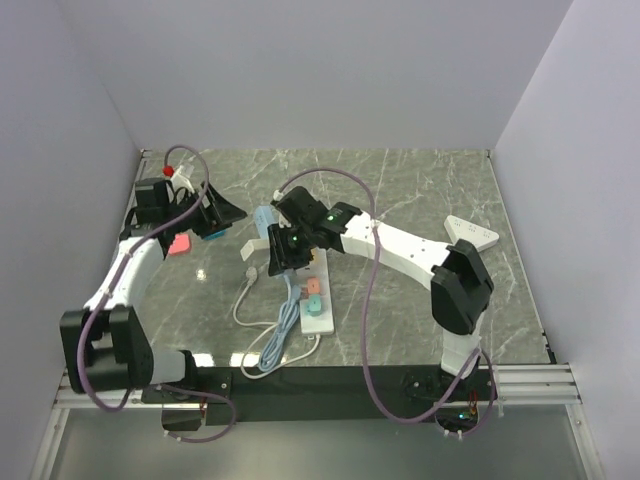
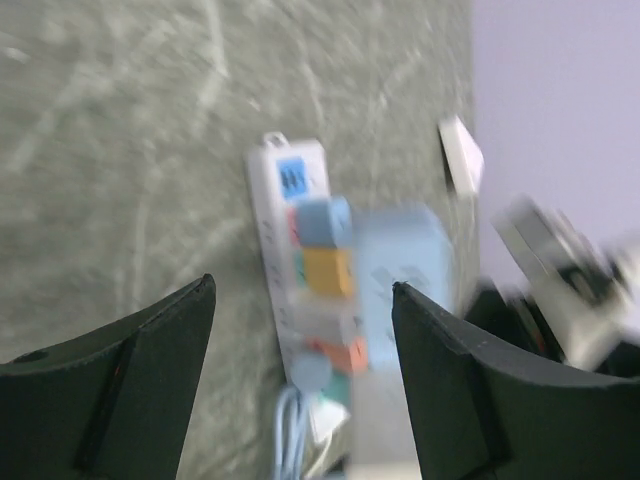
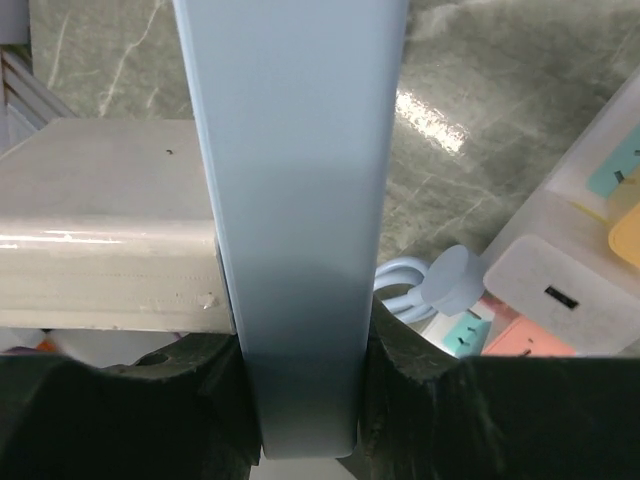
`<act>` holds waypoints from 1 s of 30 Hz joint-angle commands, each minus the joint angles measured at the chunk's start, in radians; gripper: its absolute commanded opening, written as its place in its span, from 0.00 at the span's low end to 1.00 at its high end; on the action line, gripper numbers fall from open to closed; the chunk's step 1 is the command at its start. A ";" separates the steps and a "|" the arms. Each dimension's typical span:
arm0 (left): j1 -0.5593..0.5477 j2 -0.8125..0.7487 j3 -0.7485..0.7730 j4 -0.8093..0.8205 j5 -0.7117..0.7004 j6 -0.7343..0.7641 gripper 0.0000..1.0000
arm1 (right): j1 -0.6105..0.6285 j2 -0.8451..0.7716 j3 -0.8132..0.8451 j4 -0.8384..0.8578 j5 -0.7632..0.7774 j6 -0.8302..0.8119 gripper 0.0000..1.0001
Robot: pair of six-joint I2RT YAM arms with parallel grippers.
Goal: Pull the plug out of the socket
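Note:
The socket, a long white power strip with coloured outlets, lies mid-table; it also shows in the right wrist view and, blurred, in the left wrist view. My right gripper is shut on a light-blue box-shaped plug at the strip's far end. The plug sits beside the strip's outlets; its prongs are hidden. A round light-blue plug with a blue cord sits in the strip. My left gripper is open and empty, left of the strip, fingers wide apart.
Blue and white cords loop from the strip's near end toward the front edge. A pink item lies under the left arm. A white flat piece lies at the right. White walls enclose three sides.

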 commanded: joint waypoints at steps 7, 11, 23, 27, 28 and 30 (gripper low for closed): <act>-0.038 -0.200 -0.050 -0.075 0.120 0.186 0.77 | -0.080 0.056 0.111 -0.102 -0.251 -0.011 0.00; -0.156 -0.228 -0.030 -0.145 0.137 0.336 0.77 | -0.111 0.082 0.143 -0.182 -0.379 -0.094 0.00; -0.478 -0.363 0.043 -0.377 -0.218 0.654 0.75 | -0.162 0.107 0.173 -0.383 -0.509 -0.246 0.00; -0.546 -0.406 0.031 -0.388 -0.297 0.705 0.75 | -0.162 0.089 0.170 -0.443 -0.549 -0.304 0.00; -0.560 -0.406 0.027 -0.391 -0.305 0.711 0.75 | -0.163 0.085 0.171 -0.452 -0.548 -0.324 0.00; -0.600 -0.394 0.021 -0.394 -0.312 0.716 0.75 | -0.163 0.078 0.166 -0.464 -0.555 -0.339 0.00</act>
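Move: The white plug, still seated in the raised blue socket, lies about 6 cm back, 8 cm right and 2 cm below the open left hand. The blue socket's middle is some 4 cm right of the plug. The white socket strip on the table lies 21 cm right, 8 cm back and 15 cm below the left hand. The right hand grips the blue socket; from it the plug is about 7 cm left, 3 cm ahead and 1 cm higher. The empty left hand swings about 14 cm back and 10 cm to the right, rising a little, and comes towards the white plug with its fingers still wide open, rolling some 50 degrees clockwise as seen from behind the hand, so that the plug ends up ahead of the gap between the fingertips, not yet touched. Meanwhile the right hand keeps its grip on the blue socket, first dips about 2 cm, then draws it some 5 cm right and 3 cm back over the white socket strip, tipping its forward side down about 20 degrees and turning it about 15 degrees counter-clockwise. ##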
